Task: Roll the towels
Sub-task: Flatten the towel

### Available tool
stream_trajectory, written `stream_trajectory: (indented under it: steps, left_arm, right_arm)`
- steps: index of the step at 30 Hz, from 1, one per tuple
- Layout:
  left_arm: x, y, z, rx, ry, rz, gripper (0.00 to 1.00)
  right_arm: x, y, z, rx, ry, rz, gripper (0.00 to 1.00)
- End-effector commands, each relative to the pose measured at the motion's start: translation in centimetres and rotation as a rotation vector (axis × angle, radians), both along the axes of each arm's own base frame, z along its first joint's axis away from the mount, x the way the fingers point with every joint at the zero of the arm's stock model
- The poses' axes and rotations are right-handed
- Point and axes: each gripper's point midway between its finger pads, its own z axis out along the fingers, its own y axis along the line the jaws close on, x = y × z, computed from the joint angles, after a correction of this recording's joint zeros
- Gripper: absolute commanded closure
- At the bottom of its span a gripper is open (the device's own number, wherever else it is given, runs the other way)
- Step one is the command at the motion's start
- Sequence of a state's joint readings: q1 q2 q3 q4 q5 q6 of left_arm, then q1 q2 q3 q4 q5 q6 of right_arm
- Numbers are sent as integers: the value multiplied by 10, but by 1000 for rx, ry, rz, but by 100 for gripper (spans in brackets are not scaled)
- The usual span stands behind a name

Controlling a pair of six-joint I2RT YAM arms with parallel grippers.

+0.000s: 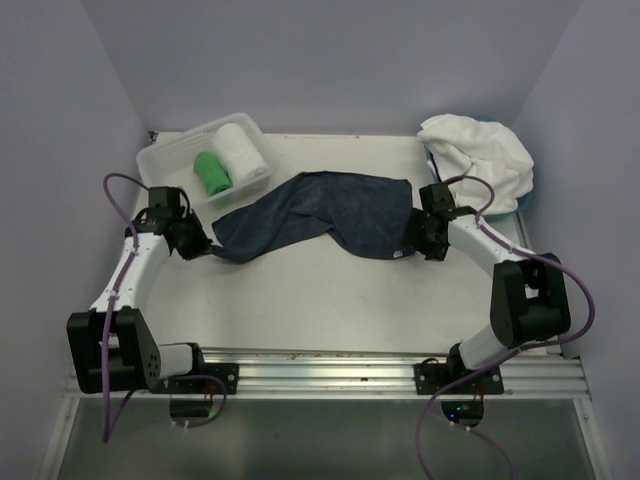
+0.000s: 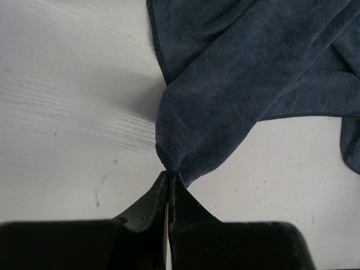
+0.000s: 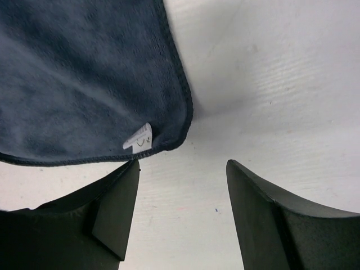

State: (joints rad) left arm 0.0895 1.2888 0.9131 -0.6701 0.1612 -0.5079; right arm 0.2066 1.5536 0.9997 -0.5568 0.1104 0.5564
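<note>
A dark blue towel (image 1: 320,215) lies spread and rumpled across the middle of the table. My left gripper (image 1: 207,247) is shut on its left corner; in the left wrist view the cloth (image 2: 236,84) bunches into the closed fingertips (image 2: 170,175). My right gripper (image 1: 415,245) is open beside the towel's right corner. In the right wrist view that corner (image 3: 90,84), with a white tag (image 3: 139,138), lies just ahead of the left finger (image 3: 115,211), and nothing is between the fingers.
A clear bin (image 1: 160,160) at the back left holds a rolled green towel (image 1: 212,174) and a rolled white towel (image 1: 243,150). A heap of white towels (image 1: 480,155) lies at the back right. Purple walls close in on three sides.
</note>
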Motion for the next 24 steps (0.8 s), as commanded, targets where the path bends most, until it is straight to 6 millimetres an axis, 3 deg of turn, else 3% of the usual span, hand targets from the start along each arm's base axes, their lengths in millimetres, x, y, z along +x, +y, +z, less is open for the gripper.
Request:
stream_trajectory:
  steps: [1, 7, 13, 24]
  left_arm:
    - [8, 6, 20, 41, -67, -12, 100]
    - [18, 10, 23, 56, -86, 2, 100]
    - [42, 11, 31, 45, -112, 8, 100]
    - [39, 11, 24, 46, -92, 8, 100]
  right_arm:
    - [6, 18, -4, 123, -25, -48, 33]
    - [15, 21, -17, 174, -28, -110, 38]
    - [24, 19, -22, 182, -35, -134, 46]
    - [12, 16, -40, 177, 3, -166, 57]
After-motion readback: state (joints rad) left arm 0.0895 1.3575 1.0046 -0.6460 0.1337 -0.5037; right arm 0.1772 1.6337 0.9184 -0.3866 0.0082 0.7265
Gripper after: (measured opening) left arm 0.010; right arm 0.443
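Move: The towel's near right corner lies nearly under the open right hand, about 1 cm ahead, 1 cm left and 4 cm down; its white tag sits some 2 cm farther left. The basket of white towels is roughly 18 cm ahead and 14 cm right of that hand. From the left hand, already holding the lifted near-left end, the right corner is about 44 cm right, 2 cm ahead and 9 cm below; the towel's loose left corner is around 8 cm ahead, 9 cm down. The towel's tagged corner is what the right hand sinks onto: down some 3.5 cm and a little left, after a brief dip back and return forward, rolling left side up about 10 degrees. Its fingers narrow around the corner and tag without shutting. Meanwhile the left hand keeps its pinch and carries its end forward about 3 cm, rising slightly, towards the loose left corner. ##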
